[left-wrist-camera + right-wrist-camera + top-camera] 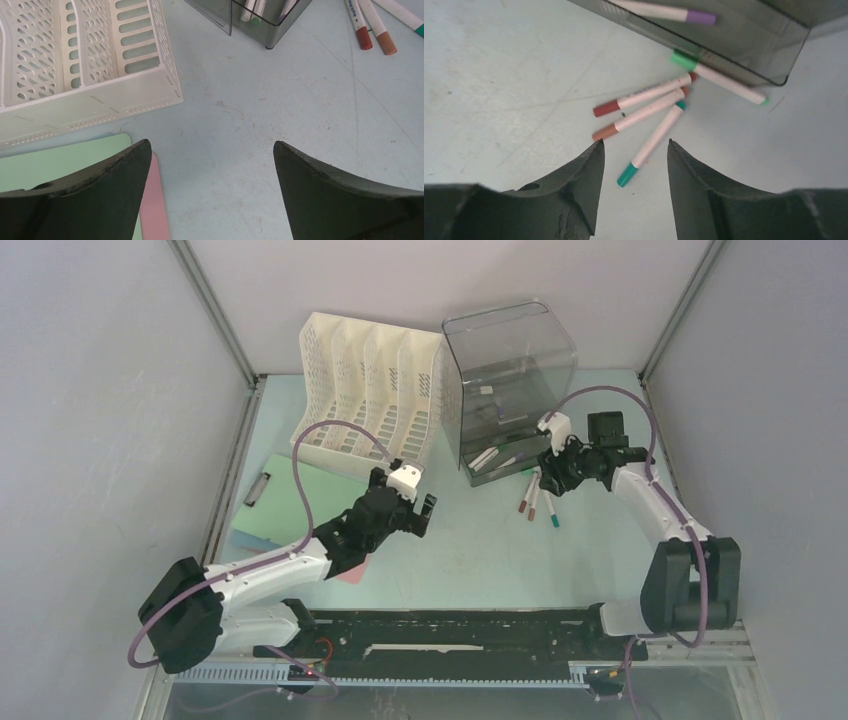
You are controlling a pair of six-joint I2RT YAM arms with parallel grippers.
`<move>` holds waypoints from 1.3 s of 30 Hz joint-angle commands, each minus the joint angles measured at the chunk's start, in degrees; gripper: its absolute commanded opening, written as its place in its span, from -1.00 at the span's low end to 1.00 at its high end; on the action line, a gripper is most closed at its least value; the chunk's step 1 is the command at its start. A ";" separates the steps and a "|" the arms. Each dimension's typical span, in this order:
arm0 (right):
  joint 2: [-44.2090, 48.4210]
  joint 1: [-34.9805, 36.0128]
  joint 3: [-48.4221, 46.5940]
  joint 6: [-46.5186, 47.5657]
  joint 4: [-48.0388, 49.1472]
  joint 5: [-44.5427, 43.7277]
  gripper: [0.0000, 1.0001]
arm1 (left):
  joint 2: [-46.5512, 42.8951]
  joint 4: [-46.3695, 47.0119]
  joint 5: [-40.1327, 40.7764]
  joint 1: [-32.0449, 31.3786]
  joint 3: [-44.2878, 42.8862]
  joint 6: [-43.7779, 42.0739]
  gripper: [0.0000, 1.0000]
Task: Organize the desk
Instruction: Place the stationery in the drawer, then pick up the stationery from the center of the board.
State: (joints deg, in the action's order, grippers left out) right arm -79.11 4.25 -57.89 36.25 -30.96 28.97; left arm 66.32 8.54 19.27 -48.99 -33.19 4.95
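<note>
The desk (480, 550) is a pale mint-green tabletop. Three white markers lie loose on it, one red-capped (639, 97), one brown-capped (639, 114) and one teal-capped (651, 145). My right gripper (635, 142) hovers over them, open, with the teal marker's cap end under the gap and nothing held. A green-capped marker (719, 80) rests at the mouth of the smoky grey pen box (510, 380), and a purple-capped marker (664, 11) lies inside. My left gripper (211, 145) stands wide open over bare desk, empty.
A white slotted file rack (370, 380) stands at the back, left of the grey box. A green clipboard (290, 500) with a metal clip (258, 490) lies left, over a pink sheet (152, 210) beside my left fingers. Grey walls close in both sides.
</note>
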 commanded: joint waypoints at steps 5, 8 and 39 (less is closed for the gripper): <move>-8.02 -0.11 -1.26 2.07 -2.33 -10.45 0.19 | -0.01 0.87 -0.94 0.25 -2.94 -0.73 1.00; -9.85 0.10 -1.48 0.95 -1.80 -12.75 0.20 | -0.48 0.81 -0.76 0.27 -2.76 -0.73 1.00; -19.64 6.01 -1.46 -0.09 0.02 -23.28 -0.30 | -0.47 0.96 -1.69 0.30 -2.84 -0.56 1.00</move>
State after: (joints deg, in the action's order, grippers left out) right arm -97.62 9.72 -57.91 35.75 -31.83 7.84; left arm 66.43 8.40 17.80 -48.99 -33.98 4.95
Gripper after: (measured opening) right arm 0.347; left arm 0.996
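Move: The teal-capped marker I'm going for lies about 12 cm below my right hand, 3 cm to its right and 1 cm back. The brown-capped marker is level and directly underneath the hand, while the dark-red one lies 2 cm ahead and 3 cm left. The open drawer's middle is some 10 cm ahead and 7 cm left. From my left hand the teal-capped marker is roughly 37 cm right and 4 cm ahead. I drop my empty right hand about 11 cm onto the teal-capped marker, drifting some 3 cm right early on and slowing over the last few centimetres. As I sink I tip the fingers about 25 degrees steeper towards the table and narrow them from half open to about a third, so that the tips come down on either side of the marker's barrel. ##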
